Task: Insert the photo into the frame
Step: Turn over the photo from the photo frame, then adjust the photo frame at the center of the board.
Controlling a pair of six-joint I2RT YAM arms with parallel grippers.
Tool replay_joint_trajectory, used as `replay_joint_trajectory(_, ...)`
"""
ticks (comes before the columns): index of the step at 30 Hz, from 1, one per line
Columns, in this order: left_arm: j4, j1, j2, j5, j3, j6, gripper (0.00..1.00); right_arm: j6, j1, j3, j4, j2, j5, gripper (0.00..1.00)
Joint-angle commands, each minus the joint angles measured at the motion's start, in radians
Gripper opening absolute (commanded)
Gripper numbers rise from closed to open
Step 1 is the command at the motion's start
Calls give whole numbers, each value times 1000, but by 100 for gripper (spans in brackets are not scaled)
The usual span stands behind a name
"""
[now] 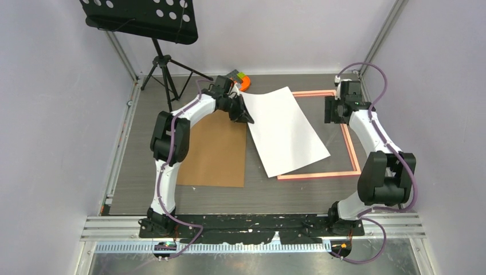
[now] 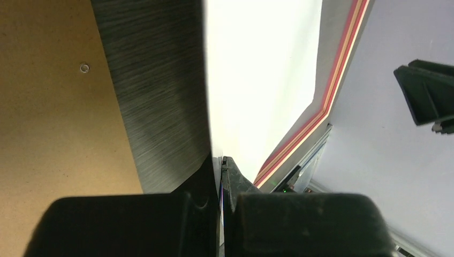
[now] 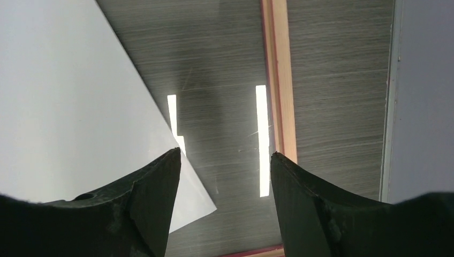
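The photo (image 1: 283, 129) lies white side up, tilted across the left part of the frame (image 1: 351, 146), a thin salmon-pink rectangle on the dark table. Its picture side is hidden. My left gripper (image 1: 246, 117) is shut on the photo's far left edge. In the left wrist view the sheet (image 2: 262, 69) runs out from between the closed fingers of that gripper (image 2: 221, 160), with the frame's border (image 2: 334, 80) beyond. My right gripper (image 1: 334, 109) hovers open over the inside of the frame by its right side. Nothing is between its fingers (image 3: 225, 155), with a photo corner (image 3: 69, 107) to their left and the frame strip (image 3: 281, 107) to their right.
A brown backing board (image 1: 215, 152) lies left of the photo. A small orange object (image 1: 243, 82) sits behind the left gripper. A music stand tripod (image 1: 163, 63) stands at the back left. Light glare shows on the surface inside the frame. Walls enclose the table.
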Motion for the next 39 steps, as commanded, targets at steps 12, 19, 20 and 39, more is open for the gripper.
replay_joint_trajectory(12,-109,6,5,84,69,169,0,-122,-219,93,45,236,-230,67)
replay_joint_trajectory(19,-136,8,2,90,79,203,0,-149,-294,140,45,305,-291,60)
replay_joint_trajectory(20,-137,8,2,90,79,208,0,-153,-308,145,43,320,-304,58)
replay_joint_trajectory(39,-138,7,9,90,84,217,0,-173,-368,187,25,427,-385,39)
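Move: The frame's right bar lies about 8 cm to the right of the open right hand, 2 cm ahead and 13 cm below. The white-backed photo's middle is some 20 cm to that hand's left, 4 cm ahead and 12 cm down. The left hand already pinches the photo's left edge. From it the photo's middle lies about 15 cm right, level and 7 cm lower, and the frame's middle about 27 cm right, level and 10 cm down. Right hand sinks 11 cm and 10 right to the frame's right bar, fingers narrowing; left keeps the photo. ##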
